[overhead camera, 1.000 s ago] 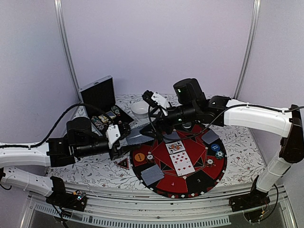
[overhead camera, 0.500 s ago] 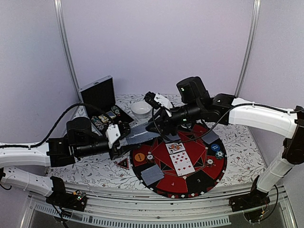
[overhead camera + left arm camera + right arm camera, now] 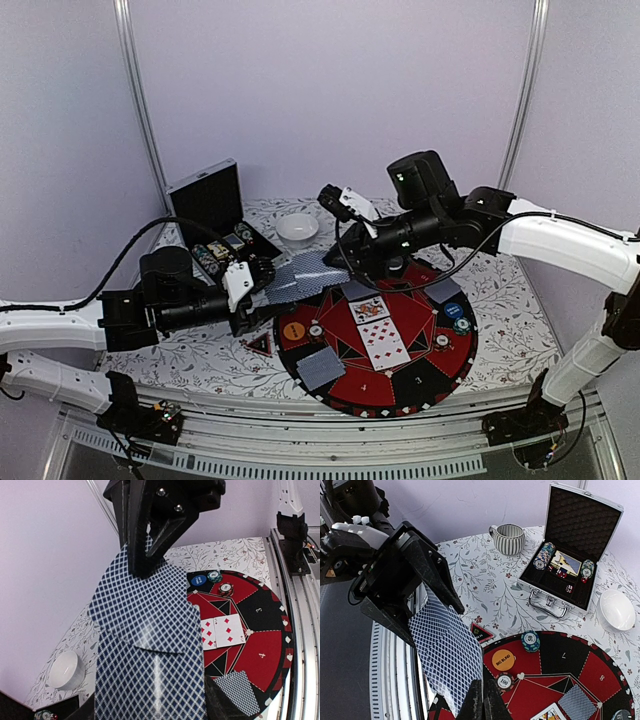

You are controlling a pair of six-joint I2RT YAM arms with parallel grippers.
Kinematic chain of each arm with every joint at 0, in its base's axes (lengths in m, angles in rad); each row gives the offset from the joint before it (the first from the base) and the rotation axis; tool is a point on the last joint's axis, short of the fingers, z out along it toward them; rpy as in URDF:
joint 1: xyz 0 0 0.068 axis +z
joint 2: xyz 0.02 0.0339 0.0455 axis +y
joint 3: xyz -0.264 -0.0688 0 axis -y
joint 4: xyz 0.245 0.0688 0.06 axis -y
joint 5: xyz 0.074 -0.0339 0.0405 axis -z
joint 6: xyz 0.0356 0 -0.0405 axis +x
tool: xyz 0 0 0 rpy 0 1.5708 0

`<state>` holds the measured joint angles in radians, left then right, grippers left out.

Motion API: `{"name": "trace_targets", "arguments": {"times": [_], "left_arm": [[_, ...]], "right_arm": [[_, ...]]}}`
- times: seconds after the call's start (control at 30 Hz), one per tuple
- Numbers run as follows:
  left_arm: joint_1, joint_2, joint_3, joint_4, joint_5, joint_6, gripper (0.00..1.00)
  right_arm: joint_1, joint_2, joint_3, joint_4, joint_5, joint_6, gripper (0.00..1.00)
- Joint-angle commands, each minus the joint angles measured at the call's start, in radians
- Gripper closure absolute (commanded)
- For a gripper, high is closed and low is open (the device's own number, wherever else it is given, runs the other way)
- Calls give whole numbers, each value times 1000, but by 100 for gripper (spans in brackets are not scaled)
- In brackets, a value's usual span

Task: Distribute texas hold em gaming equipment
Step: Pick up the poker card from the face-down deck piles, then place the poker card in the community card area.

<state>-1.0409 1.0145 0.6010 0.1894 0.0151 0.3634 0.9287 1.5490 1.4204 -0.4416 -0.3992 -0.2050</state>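
Note:
My left gripper (image 3: 262, 292) is shut on a deck of grey-blue-backed playing cards (image 3: 150, 680), held above the table left of the mat. My right gripper (image 3: 482, 701) is shut on the deck's top card (image 3: 445, 650), which it pinches by the far edge and which has slid partly off the deck (image 3: 312, 270). On the mat lie face-up cards (image 3: 378, 330) and face-down cards (image 3: 320, 368). The orange button (image 3: 503, 660), a blue button (image 3: 199, 580) and striped chips (image 3: 504, 681) also sit there.
The round red-and-black mat (image 3: 440, 380) lies slightly right of the table's centre. An open silver case (image 3: 570, 570) holding chip stacks stands at the back left, with a striped cup (image 3: 510, 537) and a white bowl (image 3: 297, 228) near it. A small triangular marker (image 3: 480, 632) lies beside the mat.
My right gripper went from open to shut on the top card. It has drawn back to the right, sliding that card partly off the deck. The left arm stayed still.

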Motion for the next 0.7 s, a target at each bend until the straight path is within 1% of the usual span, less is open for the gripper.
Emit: {"name": "trace_targets", "arguments": {"times": [0.0,0.2,0.33,0.47,0.67], "left_arm": [[-11,-14,2,44,25,6,48],[-12,-13,2,44,25,6,48],[-12,-10,2,44,26,5,48],[-12,-8,2,42,27,4,48],[-12,-8,2,41,22,6,48]], "right_arm": [[-51,-66,31,-56,25,-24,97],[-141,-121,29,-72,-39,-56,97],[-236,-99,48,-72,-103,-96,97],[-318,10,101,-77,-129,-159,98],[-410,281,262,-136,-219,-320,98]]}}
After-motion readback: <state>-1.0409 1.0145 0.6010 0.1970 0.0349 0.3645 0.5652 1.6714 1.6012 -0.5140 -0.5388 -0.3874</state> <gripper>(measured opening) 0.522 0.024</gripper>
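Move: Above the near half of the mat, the right hand already pinches one card, which still overlaps the end of the deck held by the left hand; that deck lies about 9 cm left of the right hand, 2 cm back and 3 cm lower. The mat's face-down card is roughly 13 cm ahead, 4 cm right and 26 cm below; the nearer end of the way has the face card 7 cm ahead and 6 cm right. From the left hand, the face-down card is about 17 cm ahead, 19 cm right and 21 cm below. Drawing the pinched card away from the deck, the right hand first goes right and rises about 4 cm, then swings into a fast forward sweep over the mat towards the face-down card's side, some 14 cm forward and 8 cm right in all, sinking again late. The fingers stay shut and the hand yaws about 10 degrees clockwise, while the left hand keeps the deck nearly still. ##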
